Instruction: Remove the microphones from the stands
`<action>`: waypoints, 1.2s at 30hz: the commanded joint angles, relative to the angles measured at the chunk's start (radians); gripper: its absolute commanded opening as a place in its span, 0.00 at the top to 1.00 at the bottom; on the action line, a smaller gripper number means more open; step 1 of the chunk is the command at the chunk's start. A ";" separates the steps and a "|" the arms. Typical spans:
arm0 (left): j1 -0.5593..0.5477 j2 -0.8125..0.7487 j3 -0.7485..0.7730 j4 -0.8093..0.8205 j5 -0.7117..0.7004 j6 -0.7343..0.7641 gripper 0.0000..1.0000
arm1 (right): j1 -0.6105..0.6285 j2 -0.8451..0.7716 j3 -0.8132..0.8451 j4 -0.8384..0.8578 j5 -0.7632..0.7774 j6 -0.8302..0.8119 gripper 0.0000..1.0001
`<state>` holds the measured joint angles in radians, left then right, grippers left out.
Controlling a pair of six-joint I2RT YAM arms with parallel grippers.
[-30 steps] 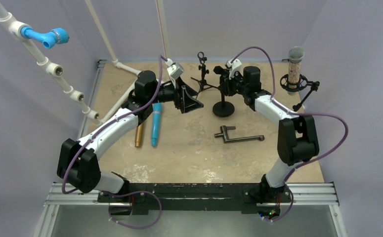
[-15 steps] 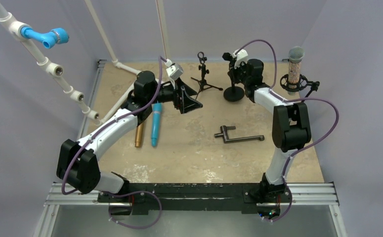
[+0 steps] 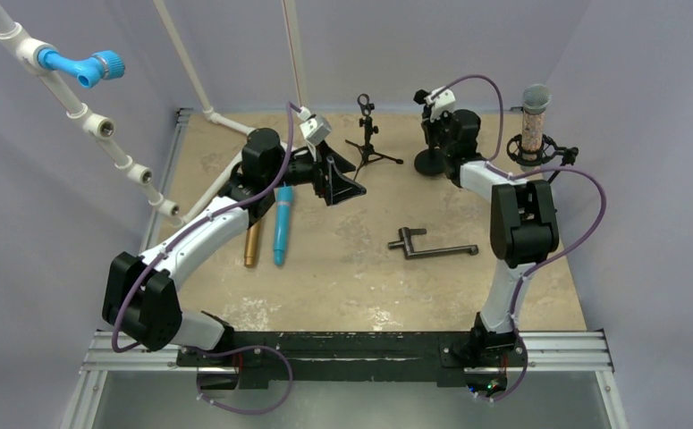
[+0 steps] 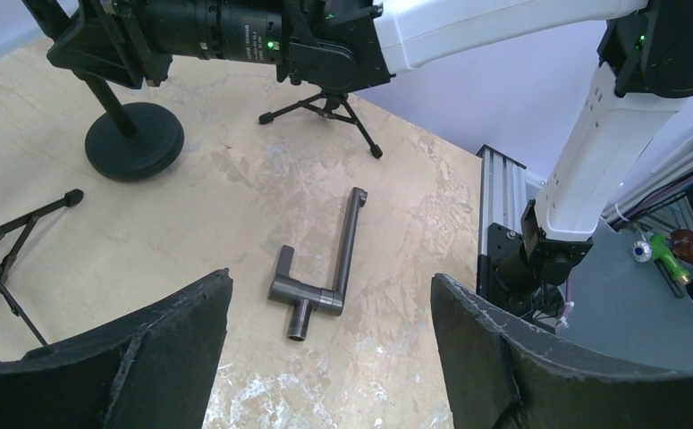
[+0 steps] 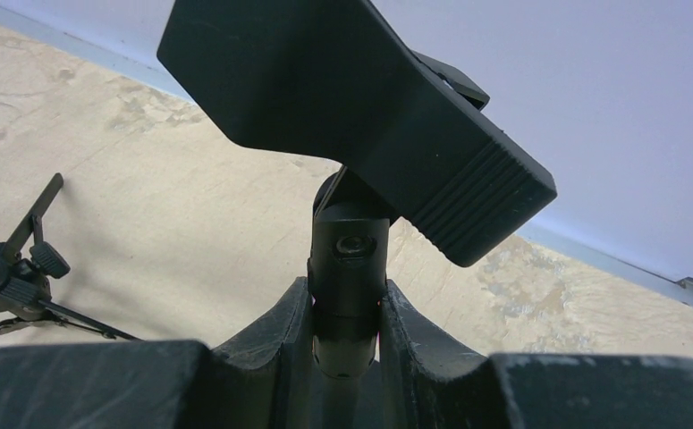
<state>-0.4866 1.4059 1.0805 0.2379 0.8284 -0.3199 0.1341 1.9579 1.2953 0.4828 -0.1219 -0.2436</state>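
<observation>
A microphone (image 3: 533,125) with a grey head and a speckled body stands upright in a black shock-mount stand (image 3: 553,154) at the back right. My right gripper (image 3: 434,125) is just left of it, shut on the post (image 5: 350,259) of a second black stand with a round base (image 3: 428,162) and an empty clip (image 5: 351,116). In the right wrist view the fingers (image 5: 347,308) clamp the post on both sides. My left gripper (image 3: 338,179) is open and empty over the table's middle left, its jaws (image 4: 329,281) wide apart.
A blue microphone (image 3: 282,223) and a gold one (image 3: 252,243) lie under the left arm. A small black tripod stand (image 3: 367,134) is at the back centre. A grey L-shaped metal piece (image 3: 427,246) lies mid-table, also in the left wrist view (image 4: 325,268).
My right gripper has carried the round-base stand from the table's middle back and to the right, close to the shock-mount stand. The left arm has not moved.
</observation>
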 commanded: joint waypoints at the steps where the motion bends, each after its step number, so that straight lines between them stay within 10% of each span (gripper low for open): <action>1: 0.006 -0.010 -0.010 0.029 0.000 0.027 0.21 | -0.003 -0.020 -0.051 0.025 0.007 0.017 1.00; 36: 0.007 -0.082 -0.037 0.037 -0.026 0.004 0.17 | -0.004 -0.237 -0.358 -0.016 0.045 0.161 0.29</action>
<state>-0.4850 1.3697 1.0485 0.2440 0.8284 -0.3210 0.1280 1.8156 0.9455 0.4820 -0.0872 -0.0895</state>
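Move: The right hand holds the pole of the round-base stand just under its empty clip. Its base is some 16 cm below the hand, about 1 cm back and 1 cm to the right; the pole leans. The small tripod stands about 15 cm to the hand's left, 1 cm farther out and 9 cm lower; the grey faucet lies 25 cm back, 2 cm left. From the idle left hand the stand's base is roughly 27 cm ahead, 21 cm right and 29 cm below. Back towards its own base goes the right hand, first some 3.5 cm with its grip kept on the pole, rolling slightly left side up to bring the stand upright. Then the fingers open wide and let go of the pole, and the hand draws farther back and sinks about 7 cm, the fingertips tipping down. ##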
